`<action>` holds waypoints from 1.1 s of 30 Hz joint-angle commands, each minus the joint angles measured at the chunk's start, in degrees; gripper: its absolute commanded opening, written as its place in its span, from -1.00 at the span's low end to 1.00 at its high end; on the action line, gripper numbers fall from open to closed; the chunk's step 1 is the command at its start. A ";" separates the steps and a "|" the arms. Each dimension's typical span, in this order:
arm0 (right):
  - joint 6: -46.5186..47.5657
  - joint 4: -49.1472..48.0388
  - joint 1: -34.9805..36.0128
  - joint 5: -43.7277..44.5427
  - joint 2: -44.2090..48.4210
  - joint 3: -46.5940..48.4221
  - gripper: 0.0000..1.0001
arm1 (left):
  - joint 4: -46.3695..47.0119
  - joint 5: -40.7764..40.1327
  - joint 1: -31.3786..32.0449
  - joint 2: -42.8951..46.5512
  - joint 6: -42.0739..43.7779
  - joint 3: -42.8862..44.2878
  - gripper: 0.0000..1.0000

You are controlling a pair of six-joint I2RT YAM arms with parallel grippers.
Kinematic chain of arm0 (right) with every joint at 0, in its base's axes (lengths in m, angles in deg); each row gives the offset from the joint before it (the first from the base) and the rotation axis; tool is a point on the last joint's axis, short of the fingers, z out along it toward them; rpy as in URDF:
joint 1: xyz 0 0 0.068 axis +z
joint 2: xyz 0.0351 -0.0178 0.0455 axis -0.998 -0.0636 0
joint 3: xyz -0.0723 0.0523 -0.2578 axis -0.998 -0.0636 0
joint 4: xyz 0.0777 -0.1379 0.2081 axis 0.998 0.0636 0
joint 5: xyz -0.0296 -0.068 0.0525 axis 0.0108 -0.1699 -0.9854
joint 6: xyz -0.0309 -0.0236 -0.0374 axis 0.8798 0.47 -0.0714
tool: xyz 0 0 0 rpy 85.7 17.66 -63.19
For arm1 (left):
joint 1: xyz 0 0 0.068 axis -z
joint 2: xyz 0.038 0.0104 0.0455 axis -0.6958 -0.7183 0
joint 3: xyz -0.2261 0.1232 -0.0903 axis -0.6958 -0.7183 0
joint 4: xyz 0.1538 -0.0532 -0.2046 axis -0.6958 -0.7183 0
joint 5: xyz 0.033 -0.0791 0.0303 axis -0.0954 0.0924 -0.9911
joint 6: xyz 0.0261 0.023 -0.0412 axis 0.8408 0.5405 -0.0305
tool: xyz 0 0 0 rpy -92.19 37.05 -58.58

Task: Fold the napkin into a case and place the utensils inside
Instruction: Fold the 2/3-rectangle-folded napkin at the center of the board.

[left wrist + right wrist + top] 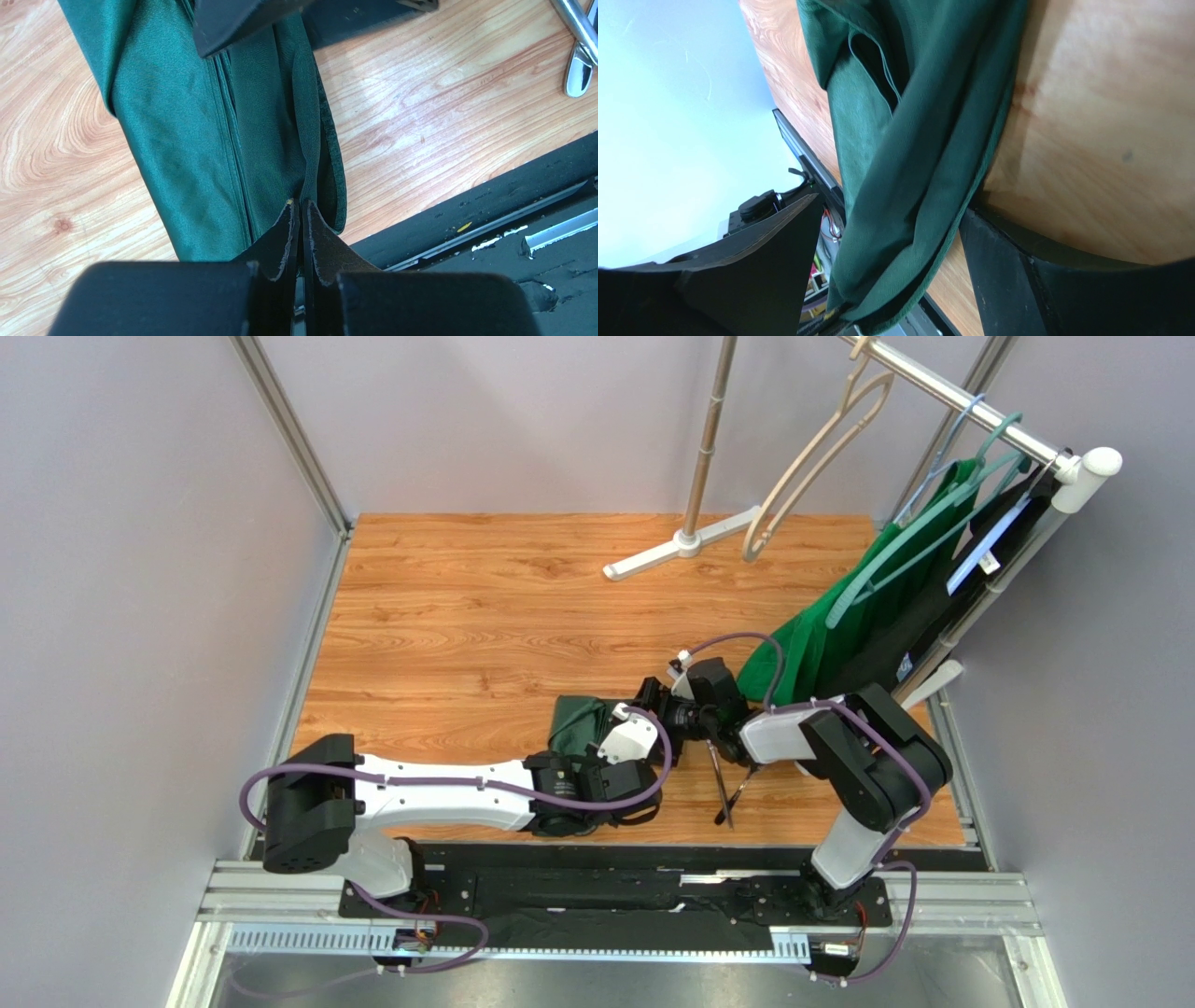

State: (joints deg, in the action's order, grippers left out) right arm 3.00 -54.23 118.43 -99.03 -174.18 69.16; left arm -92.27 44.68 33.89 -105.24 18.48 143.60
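The dark green napkin (575, 717) lies folded into a long narrow band (196, 140) on the wooden table. My left gripper (302, 204) is shut on the band's near edge, where a thin fold of cloth runs between its pads. My right gripper (892, 210) is open, with a hanging fold of the napkin (913, 140) between its wide-spread fingers (766, 259). One of its fingers (231, 21) shows over the cloth's far end in the left wrist view. The silver utensils (579, 63) lie on the wood to the right of the napkin, and appear as thin dark sticks (727, 781) in the top view.
A brighter green garment (842, 623) on a teal hanger hangs from a rack at the back right. The rack's white foot (673, 546) rests on the far part of the table. A black rail (491, 210) runs along the near table edge.
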 commanded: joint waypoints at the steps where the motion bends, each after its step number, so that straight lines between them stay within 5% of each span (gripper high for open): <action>1: 2.19 -1.36 0.09 5.34 -3.07 2.10 0.55 | 1.69 -1.01 0.34 2.70 0.05 -0.24 -0.91; 17: 5.27 -2.50 -2.37 7.90 -7.20 3.33 0.15 | 3.53 0.30 0.25 2.79 0.40 -1.04 -0.91; 22: 6.68 -3.29 -3.25 7.90 -8.43 3.86 -0.12 | 4.41 1.35 0.34 2.88 1.10 -1.38 -0.91; 26: 8.70 -1.10 -3.33 8.25 -7.73 4.65 -0.56 | 9.59 5.57 0.34 5.50 4.44 -3.93 -0.32; 28: 9.57 -0.66 -3.25 7.72 -7.20 5.35 -0.71 | 13.96 9.24 0.07 9.63 6.54 -6.83 -0.24; 29: 9.93 0.65 -3.25 7.63 -7.03 5.79 -0.74 | 15.30 11.53 -1.32 11.12 7.34 -7.53 0.08; 33: 13.18 6.98 -3.07 9.21 -5.88 8.60 -0.87 | 15.40 13.93 -6.50 19.73 6.13 -9.29 0.08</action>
State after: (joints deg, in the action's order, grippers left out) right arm 10.30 -54.64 115.48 -94.38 -181.16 74.56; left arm -82.09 54.71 31.92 -93.70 23.75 134.73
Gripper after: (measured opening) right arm 0.084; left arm 0.568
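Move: The napkin's right edge runs between the open right fingers; the spot they will pinch, near its far end, is about 5 cm ahead, 1 cm to the right and 3 cm lower. From the right hand, the napkin's middle lies 5 cm left and 1 cm nearer, the knife some 12 cm right and 2 nearer, and the fork 16 right and 4 nearer. From the left hand, still pinching the near end, that spot is about 14 cm ahead, 7 right and 5 below. The napkin's right edge is passed from one hand to the other. The right hand slides forward along the edge about 5 cm, sinking some 2.5 cm towards the board, and shuts on it near the far end. The left keeps the near part pinched, almost still, until late, then opens to about half, lets go, draws back slightly and starts to rise, tipping a little. ##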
